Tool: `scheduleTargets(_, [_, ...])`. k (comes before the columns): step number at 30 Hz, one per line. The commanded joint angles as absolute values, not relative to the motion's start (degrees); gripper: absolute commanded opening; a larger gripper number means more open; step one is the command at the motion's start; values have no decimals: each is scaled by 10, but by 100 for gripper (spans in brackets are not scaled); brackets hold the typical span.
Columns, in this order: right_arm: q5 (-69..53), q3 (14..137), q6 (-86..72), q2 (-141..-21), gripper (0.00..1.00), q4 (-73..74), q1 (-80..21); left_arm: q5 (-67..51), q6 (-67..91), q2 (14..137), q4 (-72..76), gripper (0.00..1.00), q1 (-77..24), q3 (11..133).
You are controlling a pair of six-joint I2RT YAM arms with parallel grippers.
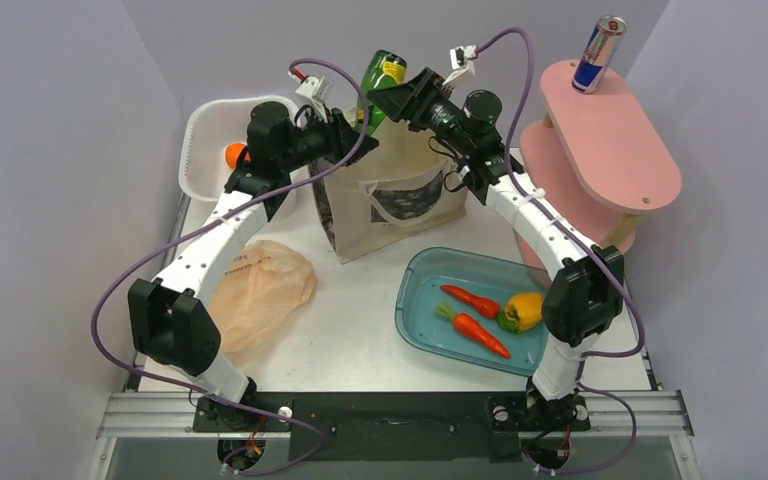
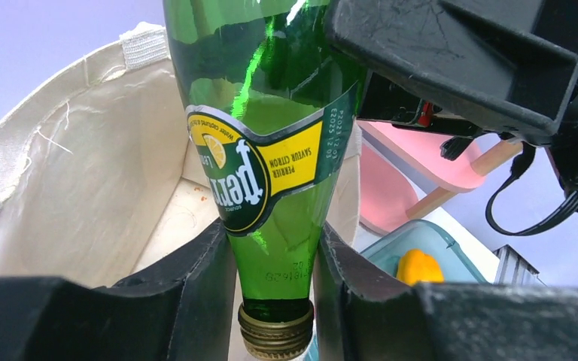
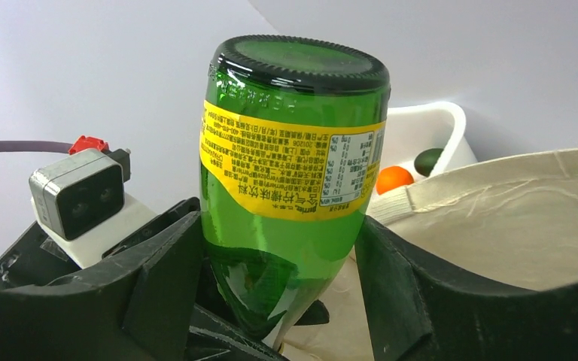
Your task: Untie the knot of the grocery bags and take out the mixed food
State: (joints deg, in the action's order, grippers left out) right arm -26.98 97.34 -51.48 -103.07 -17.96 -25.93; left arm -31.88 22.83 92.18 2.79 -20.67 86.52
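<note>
A green yellow-labelled bottle (image 1: 382,85) hangs upside down over the open cream canvas tote (image 1: 400,215). My left gripper (image 1: 352,125) is shut on the bottle's (image 2: 271,150) neck just above the cap, both fingers (image 2: 203,278) pressed against the glass. My right gripper (image 1: 392,100) is shut on the bottle's (image 3: 293,150) wide body, base uppermost. The peach-orange plastic bag (image 1: 260,290) lies slack on the table's left; its knot does not show. Two carrots (image 1: 472,300) lie in the teal tray (image 1: 415,290). The blue-silver can (image 1: 597,55) stands on the pink shelf (image 1: 610,130).
A yellow bell pepper (image 1: 523,310) lies beside the carrots in the tray. The white bin (image 1: 200,135) at the back left holds a round orange fruit (image 3: 393,179) and a dark avocado (image 3: 427,160). The two-tier pink shelf fills the back right.
</note>
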Motion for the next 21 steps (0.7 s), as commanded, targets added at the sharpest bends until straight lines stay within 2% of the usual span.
scheduleTargets(1, [-283,1003,-533,-951,3,-307,-270,-324,190,853,48,0,-209,866])
scheduleTargets(2, [-282,1001,-533,-950,22,-307,-269,-323,168,833,35,0,-208,852])
scheduleTargets(3, [-280,997,-534,-947,33,-306,-266,-324,149,825,28,0,-204,845])
scheduleTargets(4, [-279,997,-534,-946,51,-306,-265,-327,142,806,14,0,-200,835])
scheduleTargets(6, [-276,999,-533,-944,70,-308,-259,-349,132,784,3,0,-183,827])
scheduleTargets(13, [-268,1085,-515,-953,83,-326,-232,-470,64,708,-168,0,-94,832])
scheduleTargets(17, [-266,1104,-515,-959,84,-324,-221,-495,-16,668,-288,0,-74,828])
scheduleTargets(21, [-276,1069,-525,-954,84,-323,-217,-497,-115,644,-431,0,-63,837])
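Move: Above the canvas bag, the green bottle already hangs upside down between both hands: its middle is about 6 cm above and 2 cm ahead of the left fingers on the neck, and right at the right fingers on the body. From the left hand the canvas bag's middle lies level, 5 cm right and some 20 cm down; the white bin is about 24 cm left and 4 cm farther out, the clear orange bag roughly 24 cm back and 21 cm left. Pulling back and left by some 11 cm each way, the left hand rises a little and then sinks slightly; its fingers, on the bottle's neck at the start, end nearly shut on nothing. The right hand backs off a little as it rises, opens wider to let go of the bottle's body, then lifts quickly, about 17 cm in all, drawing right and tipping its fingers upward. ##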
